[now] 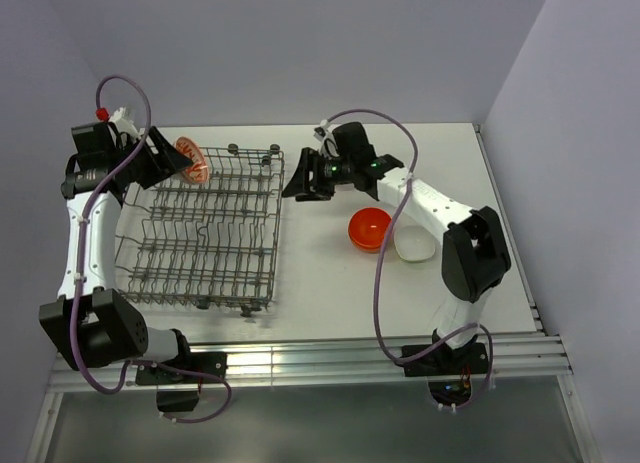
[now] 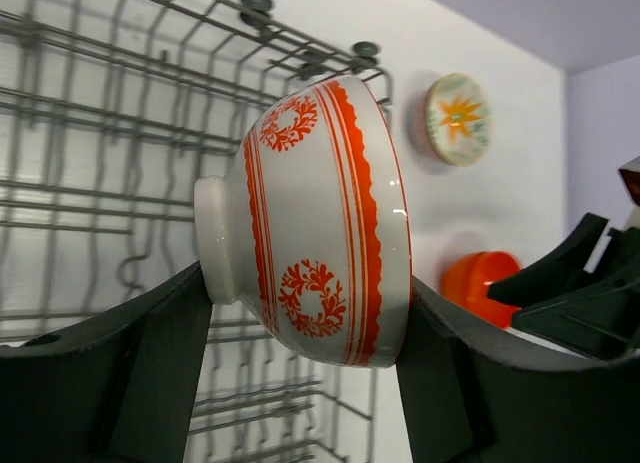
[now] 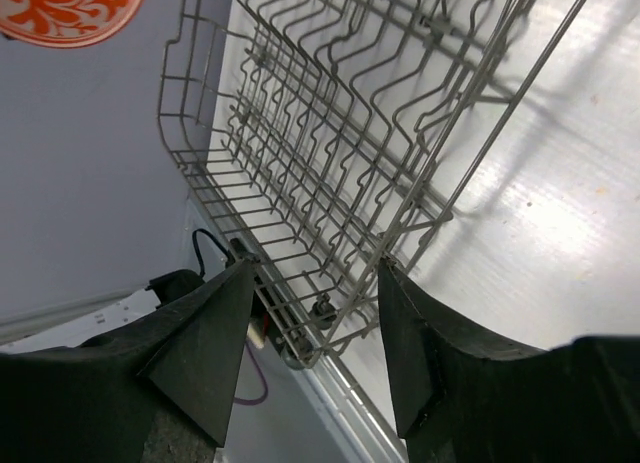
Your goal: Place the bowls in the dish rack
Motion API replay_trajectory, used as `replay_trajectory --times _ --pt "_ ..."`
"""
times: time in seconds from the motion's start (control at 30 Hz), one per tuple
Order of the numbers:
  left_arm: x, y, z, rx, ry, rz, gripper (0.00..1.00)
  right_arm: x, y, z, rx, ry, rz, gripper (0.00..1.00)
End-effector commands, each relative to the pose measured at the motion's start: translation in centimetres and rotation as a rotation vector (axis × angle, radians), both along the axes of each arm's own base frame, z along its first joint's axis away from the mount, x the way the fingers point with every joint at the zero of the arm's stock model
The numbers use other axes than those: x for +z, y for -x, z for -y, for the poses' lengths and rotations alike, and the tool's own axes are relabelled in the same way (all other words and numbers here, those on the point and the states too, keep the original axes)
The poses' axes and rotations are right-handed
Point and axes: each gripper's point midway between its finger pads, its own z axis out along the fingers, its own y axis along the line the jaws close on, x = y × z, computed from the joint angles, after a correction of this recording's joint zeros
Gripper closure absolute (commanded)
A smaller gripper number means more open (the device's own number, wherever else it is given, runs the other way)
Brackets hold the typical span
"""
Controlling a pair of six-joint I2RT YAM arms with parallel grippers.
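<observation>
My left gripper (image 1: 172,159) is shut on a white bowl with red-orange patterns (image 2: 310,223), gripping it by foot and rim. It holds the bowl (image 1: 192,159) on its side over the far left corner of the grey wire dish rack (image 1: 200,228). My right gripper (image 1: 296,187) hovers just beyond the rack's right edge, jaws open with nothing between them (image 3: 315,273). A glossy orange bowl (image 1: 369,228) and a whitish bowl (image 1: 413,245) sit on the table right of the rack. A pale bowl with an orange star (image 2: 458,118) shows past the rack's corner.
The rack (image 3: 340,133) holds rows of upright tines and stands on small dark wheels (image 2: 256,1). Walls close in the table at the back and on both sides. The right arm (image 1: 440,208) reaches over the orange and whitish bowls.
</observation>
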Motion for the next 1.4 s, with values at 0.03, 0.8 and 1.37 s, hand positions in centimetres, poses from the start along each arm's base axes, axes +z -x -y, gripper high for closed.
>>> replay_trajectory --times 0.03,0.8,1.37 --pt "2.1 0.1 -2.7 0.002 -0.255 0.082 1.00 -2.5 -0.2 -2.2 -0.035 -0.008 -0.087 0.42" --pt "1.4 -0.2 -6.6 0.023 -0.548 0.076 1.00 -9.5 0.7 -6.5 0.025 -0.009 -0.290 0.53" --pt "-3.2 -1.7 -8.1 -0.094 -0.648 -0.058 1.00 -10.5 0.4 -7.1 0.042 -0.013 -0.316 1.00"
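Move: Below the left hand, which already holds the patterned bowl, spreads the dish rack: its middle some 6 cm back, 1 cm left and 20 cm down, its near left part about 12 cm back, 17 cm left and 17 cm down. The right hand is empty; the rack's right rail lies about 6 cm left, 1 cm back and 12 cm below it, the red bowl 17 cm right and level ahead, 20 cm down, the flowered bowl 17 cm ahead and 9 cm right, 19 cm down. Carrying the bowl about 9 cm to the left over the rack, the left hand rolls nearly 40 degrees, its left side rising, and sinks a little; late on its hold ends and its fingers run fully shut, empty. Meanwhile the right hand drops some 12 cm and works 6 cm left to the rack's right rail, tips further down about 20 degrees, and shuts its fingers on the rail wire. ##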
